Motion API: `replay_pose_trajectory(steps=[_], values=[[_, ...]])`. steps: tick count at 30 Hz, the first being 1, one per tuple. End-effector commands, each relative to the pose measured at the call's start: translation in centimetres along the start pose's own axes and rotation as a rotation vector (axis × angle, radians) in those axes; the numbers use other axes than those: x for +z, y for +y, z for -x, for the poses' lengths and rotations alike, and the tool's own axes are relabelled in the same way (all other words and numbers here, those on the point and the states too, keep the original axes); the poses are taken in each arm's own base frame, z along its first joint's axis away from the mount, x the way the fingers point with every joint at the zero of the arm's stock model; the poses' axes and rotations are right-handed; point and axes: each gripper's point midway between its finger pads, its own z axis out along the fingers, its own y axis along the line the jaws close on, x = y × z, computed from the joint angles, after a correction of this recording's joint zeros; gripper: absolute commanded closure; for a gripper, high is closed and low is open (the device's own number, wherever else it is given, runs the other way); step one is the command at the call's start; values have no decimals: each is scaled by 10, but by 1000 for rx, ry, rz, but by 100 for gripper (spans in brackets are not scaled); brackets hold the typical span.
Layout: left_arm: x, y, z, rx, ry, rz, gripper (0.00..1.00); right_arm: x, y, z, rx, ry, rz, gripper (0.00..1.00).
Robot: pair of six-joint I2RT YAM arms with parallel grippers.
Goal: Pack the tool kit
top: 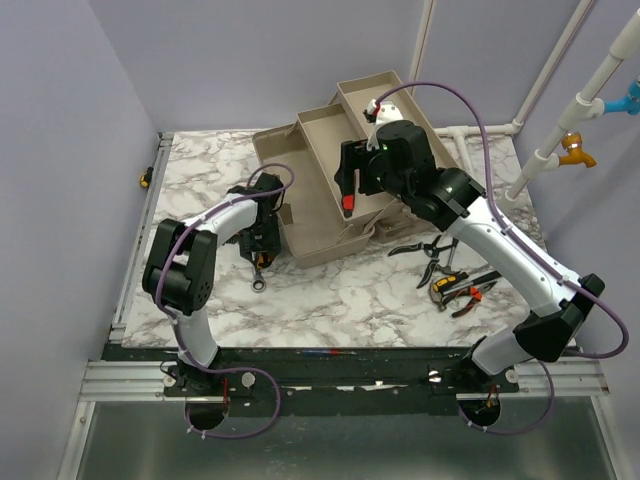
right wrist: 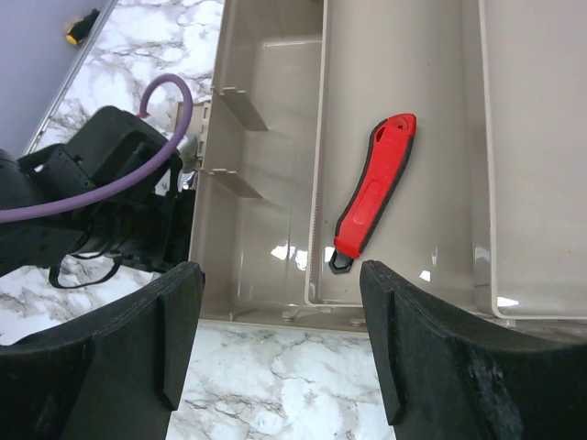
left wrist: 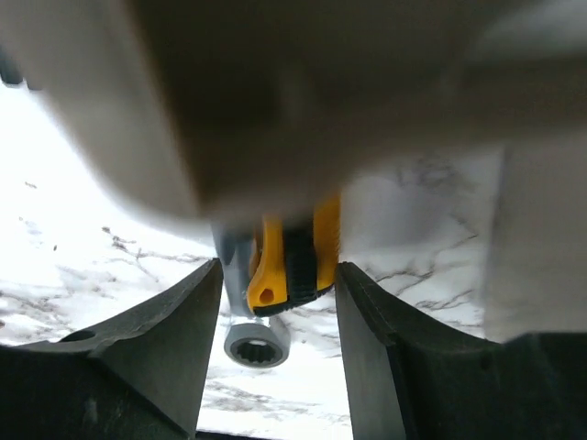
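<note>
The beige toolbox [top: 318,243] stands open mid-table with its trays folded out. A red cutter [right wrist: 376,188] lies in one tray [right wrist: 440,275]; from above the red cutter [top: 348,204] shows just under my right gripper [top: 350,185]. That right gripper [right wrist: 280,289] hovers open and empty over the red cutter's tray. My left gripper [top: 262,248] is low against the box's left front wall [left wrist: 321,110]. The left gripper [left wrist: 278,275] has a yellow-and-black tool handle [left wrist: 298,261] and a grey ring spanner [left wrist: 258,346] between its fingers, which are still closing. The tools rest on the table.
Black pliers [top: 430,250] and orange-handled tools [top: 460,288] lie on the marble right of the box, beside my right arm. White pipes [top: 540,160] rise at the back right. A small yellow-and-black item [top: 146,178] sits at the table's left edge.
</note>
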Motion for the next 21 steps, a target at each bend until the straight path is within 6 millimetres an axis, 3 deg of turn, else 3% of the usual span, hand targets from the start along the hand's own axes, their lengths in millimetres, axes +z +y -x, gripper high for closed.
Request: replay_pose_trajectory(steps=[1,4,7,12,17,21], values=[[-3,18,-33,87,140,100,47,-14,3,12,9,-45,36,24],[-3,18,-38,100,153,94,49,-15,5,11,16,-41,48,24],[-3,17,-33,71,119,40,72,-15,9,4,24,-21,71,24],[-8,20,-22,-11,29,-35,100,-18,9,0,35,-18,82,24],[-43,9,-12,-49,-111,-157,100,-19,8,1,35,-21,77,24],[-91,-2,-14,-75,-229,-314,100,-15,6,-3,32,-11,64,24]])
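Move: The yellow utility knife is already between the left gripper's open fingers near its near end; its middle lies about 4 cm ahead and 1 cm below. The wrench runs beside the knife, its middle some 2 cm left and 1 cm ahead; the orange brush is roughly 7 cm ahead and 7 cm left. The open toolbox's bottom bin centres about 15 cm ahead, 12 cm right. From the right hand, the knife is roughly 27 cm left, 2 cm ahead and 31 cm below. Draw the left gripper back about 2 cm, low over the table, to the near end of the yellow knife, then shut the fingers on that end and pinch it across its width. Keep the pinch, ease back another centimetre or so and raise the gripper about 3.5 cm, fingers still pointing down. ##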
